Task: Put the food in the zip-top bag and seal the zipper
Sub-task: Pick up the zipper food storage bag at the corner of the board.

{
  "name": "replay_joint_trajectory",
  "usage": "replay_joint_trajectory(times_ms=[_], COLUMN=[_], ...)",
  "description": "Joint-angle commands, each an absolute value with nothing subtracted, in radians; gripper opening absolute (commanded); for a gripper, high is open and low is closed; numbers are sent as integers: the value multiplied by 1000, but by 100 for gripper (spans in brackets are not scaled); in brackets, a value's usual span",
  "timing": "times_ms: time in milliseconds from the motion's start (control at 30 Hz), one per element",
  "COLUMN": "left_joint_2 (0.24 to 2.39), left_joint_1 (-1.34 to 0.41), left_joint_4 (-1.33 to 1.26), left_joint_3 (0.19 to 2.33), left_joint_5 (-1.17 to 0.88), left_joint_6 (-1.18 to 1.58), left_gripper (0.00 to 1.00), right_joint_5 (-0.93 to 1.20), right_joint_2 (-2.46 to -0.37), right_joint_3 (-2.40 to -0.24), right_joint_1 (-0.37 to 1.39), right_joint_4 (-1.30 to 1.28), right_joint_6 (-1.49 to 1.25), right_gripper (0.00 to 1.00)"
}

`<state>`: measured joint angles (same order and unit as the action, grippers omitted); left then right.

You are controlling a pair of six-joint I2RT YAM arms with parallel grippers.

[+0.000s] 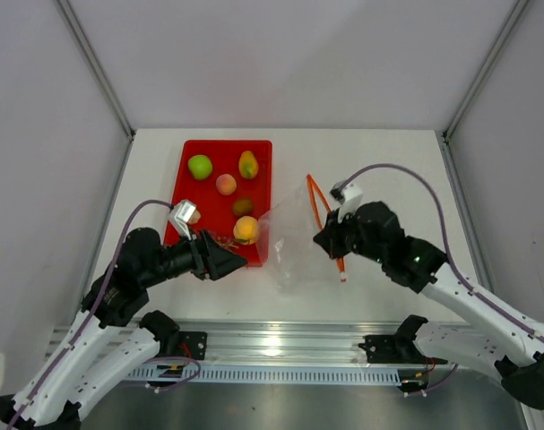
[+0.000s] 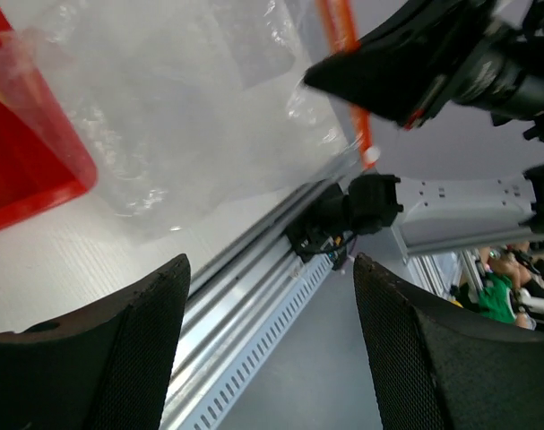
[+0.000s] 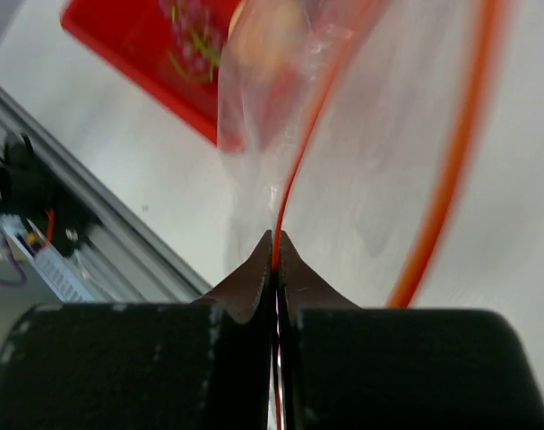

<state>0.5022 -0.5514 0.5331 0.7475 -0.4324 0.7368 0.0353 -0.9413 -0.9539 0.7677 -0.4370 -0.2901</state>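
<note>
The food lies on the red tray (image 1: 186, 193): a green apple (image 1: 200, 167), a mango (image 1: 247, 164), a peach (image 1: 226, 184), a kiwi (image 1: 243, 207), an orange (image 1: 246, 230) and grapes (image 1: 222, 240). The clear zip-top bag (image 1: 289, 240) hangs from my right gripper, right of the tray, one corner over the tray's edge. My right gripper (image 1: 328, 240) is shut on the orange-red zipper (image 1: 318, 202), and the strip (image 3: 298, 152) runs up from between its tips (image 3: 276, 240). My left gripper (image 1: 231, 262) is open at the tray's near right corner. Nothing is between its fingers (image 2: 119, 358), which point past the bag (image 2: 191, 116).
The aluminium rail (image 1: 280, 345) with both arm bases runs along the table's near edge. White walls close in the table on the left, back and right. The right arm's wrist (image 2: 415, 63) hangs over the far side of the bag in the left wrist view.
</note>
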Motion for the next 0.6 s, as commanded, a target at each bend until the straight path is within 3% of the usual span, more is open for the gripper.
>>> replay_joint_trajectory(times_ms=[0, 267, 567], left_joint_2=[482, 433, 417], left_joint_1=[-647, -779, -822], left_joint_4=[463, 463, 488], left_joint_3=[730, 655, 684], left_joint_5=[-336, -218, -180], left_joint_6=[788, 833, 845], left_gripper=[74, 73, 73], right_joint_5=[-98, -371, -686], right_joint_2=[-917, -997, -1153], right_joint_3=[-864, -831, -1055], right_joint_1=[912, 1305, 1515], right_joint_4=[-462, -407, -508], right_joint_6=[-346, -443, -416], right_gripper=[0, 0, 0])
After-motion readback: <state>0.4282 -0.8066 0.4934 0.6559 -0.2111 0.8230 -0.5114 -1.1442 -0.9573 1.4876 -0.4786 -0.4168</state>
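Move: The right fingers are already shut on the orange zipper band of the bag; the open left gripper they are carrying it to is about 21 cm to their left, 8 cm back and roughly level. From the left hand, the bag's middle is some 13 cm right, 9 cm ahead and 7 cm lower. Straight ahead of the left hand by about 19 cm is the yellow-orange fruit, 21 cm below, and the red tray's middle lies 29 cm ahead, 7 cm left. Still pinching the zipper band, the right hand sweeps the bag back about 12 cm and some 8 cm left, towards the open left gripper, dipping around 8 cm and then rising a couple. Its left side tips down some 15 degrees as it swings slightly counter-clockwise. The left hand eases back and down about 2 cm each, fingers staying open, with no touch on the bag to be seen. ##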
